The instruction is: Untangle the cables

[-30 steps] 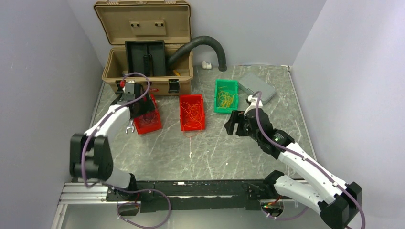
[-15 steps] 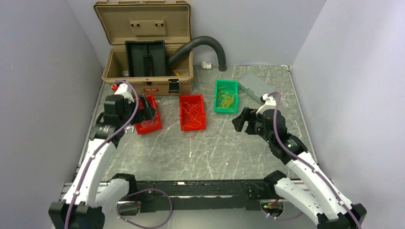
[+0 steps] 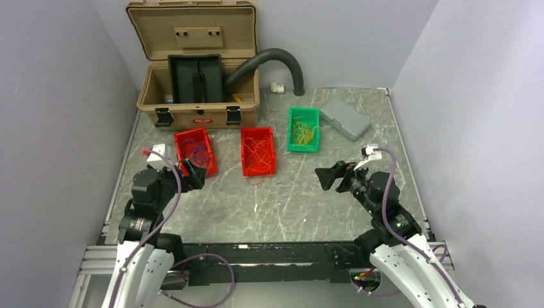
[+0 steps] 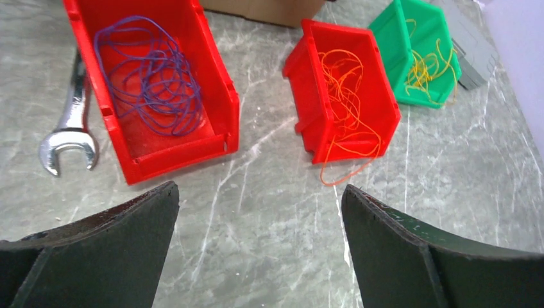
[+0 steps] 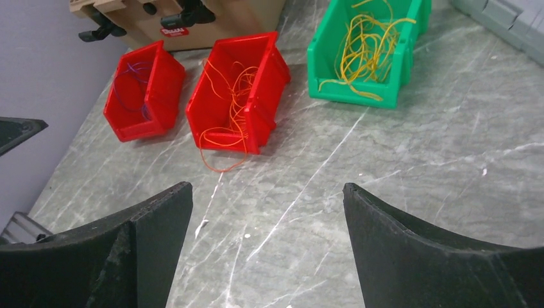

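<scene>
The cables lie sorted in three bins. Purple cables (image 4: 151, 80) fill the left red bin (image 3: 196, 151). Orange cables (image 4: 343, 96) sit in the middle red bin (image 3: 257, 151), with one loop spilling over its front lip onto the table. Yellow cables (image 5: 365, 48) lie in the green bin (image 3: 303, 129). My left gripper (image 3: 191, 178) hovers open just in front of the left red bin, nothing between its fingers. My right gripper (image 3: 332, 175) is open too, over bare table, to the right of the middle bin and nearer than the green bin.
An open tan toolbox (image 3: 197, 86) stands at the back with a black ribbed hose (image 3: 276, 61) arching from it. A grey case (image 3: 345, 118) lies at the back right. A steel wrench (image 4: 67, 122) rests left of the left red bin. Walls close in on both sides.
The left arm has pulled back toward the near edge, away from the bins. Both grippers have opened wider. The grey case now shows uncovered, the left red bin mostly so.
</scene>
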{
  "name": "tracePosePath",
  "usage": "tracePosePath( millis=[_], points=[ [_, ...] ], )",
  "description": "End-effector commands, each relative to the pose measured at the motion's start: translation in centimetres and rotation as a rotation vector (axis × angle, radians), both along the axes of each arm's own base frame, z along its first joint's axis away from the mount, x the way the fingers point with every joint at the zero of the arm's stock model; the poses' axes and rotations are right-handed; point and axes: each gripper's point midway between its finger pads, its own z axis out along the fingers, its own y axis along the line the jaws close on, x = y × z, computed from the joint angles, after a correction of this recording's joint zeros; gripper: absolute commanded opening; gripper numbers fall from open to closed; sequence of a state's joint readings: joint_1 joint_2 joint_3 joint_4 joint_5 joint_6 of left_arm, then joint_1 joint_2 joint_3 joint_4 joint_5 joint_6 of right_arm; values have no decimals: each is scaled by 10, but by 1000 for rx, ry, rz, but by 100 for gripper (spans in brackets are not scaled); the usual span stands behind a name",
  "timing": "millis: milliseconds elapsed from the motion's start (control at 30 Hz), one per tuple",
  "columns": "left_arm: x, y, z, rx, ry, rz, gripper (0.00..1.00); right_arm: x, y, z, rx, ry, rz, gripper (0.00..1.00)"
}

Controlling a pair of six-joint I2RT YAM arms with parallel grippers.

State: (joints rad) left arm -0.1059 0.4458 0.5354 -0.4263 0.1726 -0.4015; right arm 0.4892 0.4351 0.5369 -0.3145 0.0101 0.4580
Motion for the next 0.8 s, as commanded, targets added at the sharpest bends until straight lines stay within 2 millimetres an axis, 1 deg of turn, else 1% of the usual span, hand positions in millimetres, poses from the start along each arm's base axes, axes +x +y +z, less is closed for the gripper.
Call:
tracePosePath(
  millis=[0, 167, 267, 333, 400, 433, 500, 533, 633, 700, 767],
  points=[
    [6, 18, 10, 32, -102, 98, 99, 4, -6, 8, -58, -122, 2, 90],
    [8, 25, 4, 62, -134, 125, 99, 2, -10, 6, -70, -174, -2, 91],
    [10, 26, 2, 51, -168, 137, 99, 5, -16, 2, -71, -172, -46, 92],
    [11, 29, -5, 60, -181, 153, 99, 9, -23, -2, -70, -160, -89, 92],
    [12, 30, -17, 72, -174, 151, 99, 11, -24, -10, -66, -135, -107, 92],
    [13, 36, -21, 88, -176, 179, 99, 12, -23, -16, -78, -118, -106, 91],
    [15, 41, -27, 118, -215, 195, 99, 17, -26, -30, -119, -100, -121, 91],
    [17, 44, -28, 131, -241, 209, 99, 22, -30, -37, -131, -97, -151, 91],
    [24, 51, -37, 122, -291, 260, 98, 36, -49, -42, -131, -142, -285, 91],
    [29, 57, -48, 89, -280, 316, 98, 45, -59, -44, -150, -172, -345, 91],
    [30, 63, -48, 90, -257, 349, 99, 53, -71, -50, -185, -162, -407, 91]
  ],
)
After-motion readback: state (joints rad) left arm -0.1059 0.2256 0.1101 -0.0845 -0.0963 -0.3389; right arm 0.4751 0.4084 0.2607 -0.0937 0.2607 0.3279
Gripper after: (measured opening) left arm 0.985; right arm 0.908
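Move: The left red bin with the purple cable lies about 14 cm ahead of the open left hand, 3 cm to its left and some 16 cm below. The wrench is 12 cm ahead and 10 cm left, the middle red bin 14 cm ahead and 17 cm right. From the right hand, the green bin with the yellow cable is roughly 23 cm ahead, 5 cm left and 19 cm below; the grey case is 27 cm ahead, 8 cm right. The sorted bins are left untouched as both empty hands sink over bare table, slowly at first, then faster. The left drops some 7.5 cm while drifting 5 cm left, towards the purple-cable bin, and turns about 15 degrees counter-clockwise; the right sinks as far, going right and a little forward, turning clockwise with its left side dipping. All fingers stay wide open. ##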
